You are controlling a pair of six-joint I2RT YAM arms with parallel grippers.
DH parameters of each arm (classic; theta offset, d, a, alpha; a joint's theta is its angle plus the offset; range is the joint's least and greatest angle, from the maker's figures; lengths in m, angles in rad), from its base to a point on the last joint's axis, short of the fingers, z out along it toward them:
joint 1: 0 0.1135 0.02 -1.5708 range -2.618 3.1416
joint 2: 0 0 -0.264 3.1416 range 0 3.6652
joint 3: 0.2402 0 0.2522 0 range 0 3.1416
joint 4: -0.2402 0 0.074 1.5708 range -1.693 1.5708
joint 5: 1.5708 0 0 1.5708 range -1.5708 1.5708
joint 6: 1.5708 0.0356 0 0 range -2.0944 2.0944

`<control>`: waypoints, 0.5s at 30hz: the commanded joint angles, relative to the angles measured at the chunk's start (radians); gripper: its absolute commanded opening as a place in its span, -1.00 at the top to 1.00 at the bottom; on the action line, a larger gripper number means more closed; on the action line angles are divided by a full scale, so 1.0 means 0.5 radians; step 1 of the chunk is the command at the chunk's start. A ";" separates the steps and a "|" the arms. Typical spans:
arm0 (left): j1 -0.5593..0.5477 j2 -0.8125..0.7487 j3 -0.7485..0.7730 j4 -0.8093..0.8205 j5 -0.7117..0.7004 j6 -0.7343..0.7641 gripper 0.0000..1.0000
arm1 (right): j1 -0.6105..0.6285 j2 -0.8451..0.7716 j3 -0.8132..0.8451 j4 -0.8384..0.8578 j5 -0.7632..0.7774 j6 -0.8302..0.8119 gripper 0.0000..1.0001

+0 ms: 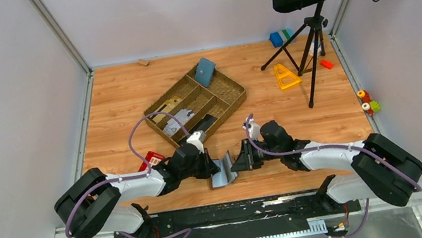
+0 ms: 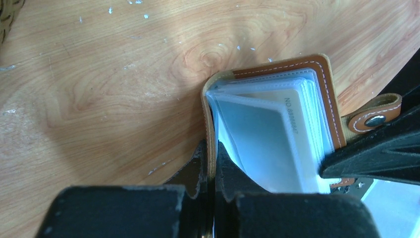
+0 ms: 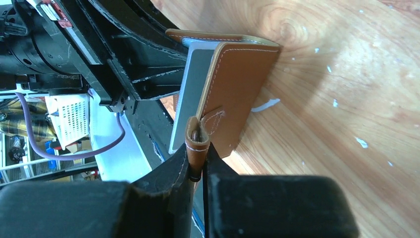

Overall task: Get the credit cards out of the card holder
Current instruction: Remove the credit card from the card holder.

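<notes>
The card holder, brown with white stitching, stands opened on its edge near the table's front, between both grippers. In the left wrist view its clear sleeves fan out, and a white card with a printed number shows inside one. My left gripper is shut on the edge of one brown cover. My right gripper is shut on the small closing tab; the other cover hangs beside it. From above, the left gripper and the right gripper face each other across the holder.
A woven compartment tray sits behind, with a blue-teal pouch leaning in it. A music stand's tripod, a yellow triangle and small toys occupy the back right. A red packet lies by the left arm.
</notes>
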 commanded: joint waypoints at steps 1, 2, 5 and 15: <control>-0.044 0.041 0.045 0.030 0.030 -0.012 1.00 | 0.057 0.091 0.053 -0.159 0.138 -0.062 0.77; -0.043 0.035 0.047 0.024 0.029 -0.009 1.00 | 0.064 0.091 0.062 -0.180 0.147 -0.068 0.74; -0.043 0.001 0.050 -0.006 0.017 -0.002 1.00 | 0.073 0.072 0.084 -0.239 0.187 -0.086 0.70; -0.044 -0.188 0.072 -0.169 -0.033 0.033 1.00 | 0.074 -0.168 0.022 -0.286 0.272 -0.089 -0.06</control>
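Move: The left fingers pinch the card holder's left edge, with its middle about 4 cm to their right and 1 cm back. The right fingers are nearly shut on its snap strap, with the holder's middle some 4 cm to their left, 1 cm back and 2 cm below. From the left hand, the woven tray's middle is roughly 23 cm ahead and 3 cm left, and the red toy is about 7 cm ahead and 21 cm left. Right fingers open halfway around the strap, drifting left then about 1.5 cm right and down; left keeps pinching. ##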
